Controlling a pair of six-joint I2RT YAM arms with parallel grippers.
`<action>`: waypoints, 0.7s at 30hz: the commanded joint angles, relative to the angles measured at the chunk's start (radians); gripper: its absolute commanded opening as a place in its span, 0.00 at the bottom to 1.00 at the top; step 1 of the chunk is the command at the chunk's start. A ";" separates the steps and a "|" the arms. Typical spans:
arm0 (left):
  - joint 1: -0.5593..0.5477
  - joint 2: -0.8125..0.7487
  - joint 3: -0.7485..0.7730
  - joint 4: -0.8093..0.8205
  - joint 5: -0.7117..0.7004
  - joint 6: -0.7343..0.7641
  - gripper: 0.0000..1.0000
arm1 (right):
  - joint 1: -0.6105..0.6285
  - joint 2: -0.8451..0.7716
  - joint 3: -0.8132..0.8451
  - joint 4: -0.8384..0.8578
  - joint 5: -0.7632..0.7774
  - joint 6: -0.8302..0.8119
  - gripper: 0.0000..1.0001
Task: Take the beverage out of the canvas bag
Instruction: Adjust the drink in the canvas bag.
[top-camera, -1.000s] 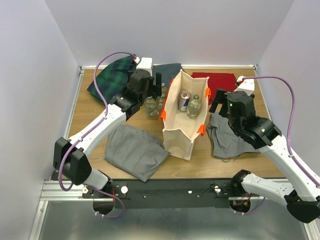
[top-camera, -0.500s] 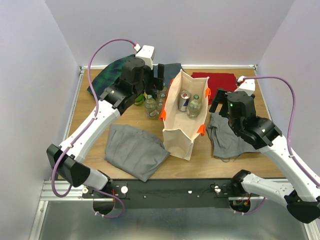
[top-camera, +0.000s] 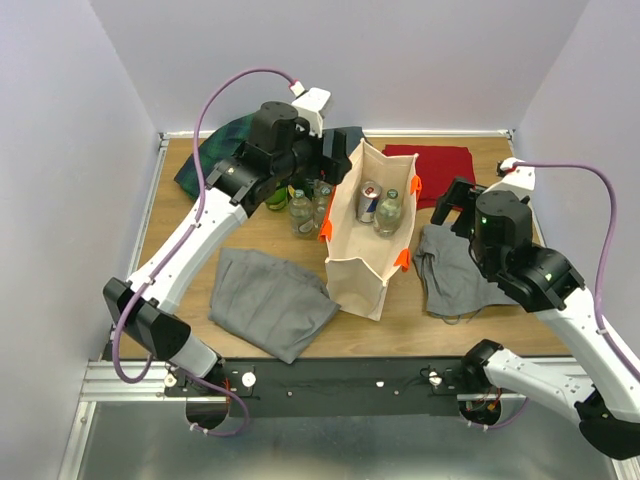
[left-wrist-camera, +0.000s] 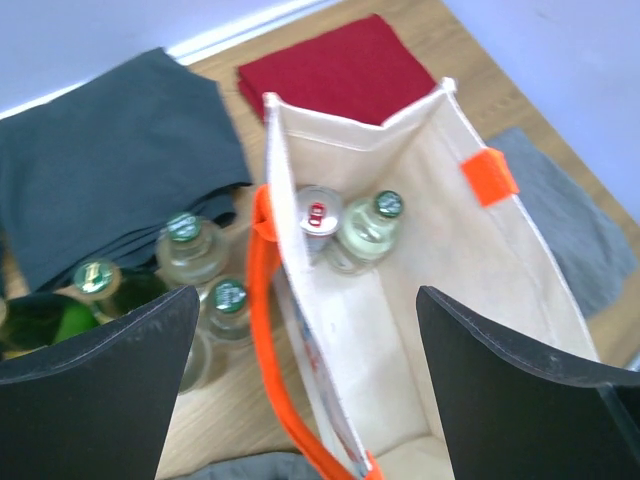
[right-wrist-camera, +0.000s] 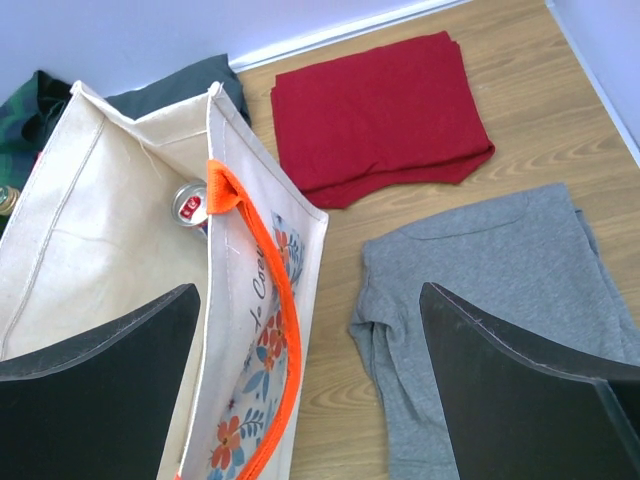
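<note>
The canvas bag (top-camera: 356, 272) stands upright and open mid-table, cream with orange handles. Inside it at the far end stand a silver and red can (top-camera: 368, 200) and a clear glass bottle (top-camera: 389, 211) with a green cap. My left gripper (top-camera: 332, 168) hovers open above the bag's left rim; in its wrist view the can (left-wrist-camera: 318, 215) and bottle (left-wrist-camera: 374, 218) lie ahead between the wide jaws (left-wrist-camera: 310, 390). My right gripper (top-camera: 452, 205) hangs open to the right of the bag, over bare wood beside the bag's floral wall (right-wrist-camera: 255, 350). Only the can (right-wrist-camera: 190, 203) shows there.
Several glass bottles (top-camera: 302, 212) stand just left of the bag, two of them green (left-wrist-camera: 40, 320). Folded cloths lie around: red (top-camera: 430, 162) at back right, dark grey (left-wrist-camera: 110, 160) and green plaid (top-camera: 215, 150) at back left, grey (top-camera: 268, 300) front left, grey shirt (top-camera: 455, 272) right.
My left arm has risen from the bottles and swung right, toward the bag's far left rim. My right arm has drawn back a little to the right. Both grippers stayed open.
</note>
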 joint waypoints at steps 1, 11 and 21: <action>-0.009 0.043 0.069 -0.035 0.154 0.014 0.99 | 0.005 0.003 -0.021 -0.018 0.043 0.025 1.00; -0.079 0.212 0.291 -0.155 0.096 0.030 0.99 | 0.005 -0.027 -0.024 0.005 0.054 0.004 1.00; -0.130 0.322 0.377 -0.179 0.059 0.022 0.99 | 0.005 0.019 0.002 -0.076 0.123 0.021 1.00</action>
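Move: The clear bottle still in the canvas bag lies some 11 cm to the left hand's right, 7 cm ahead and 27 cm below; the can stands beside it, about 5 cm to the bottle's left and 3 cm farther out. Outside the bag's left wall, the nearer of the clear bottles already taken out is roughly 4 cm left of that hand and 9 cm ahead. From the right hand the bag's bottle lies about 16 cm ahead, 9 cm left and 24 cm down. Rightwards, nearly level, the left hand travels about 9 cm, away from the bottles already out and across the bag's left wall to above its open mouth, towards the clear bottle and the can. The wrist swings some 10 degrees clockwise on the way, and the empty fingers stay wide open; a slight rise turns into a small dip at the end. ##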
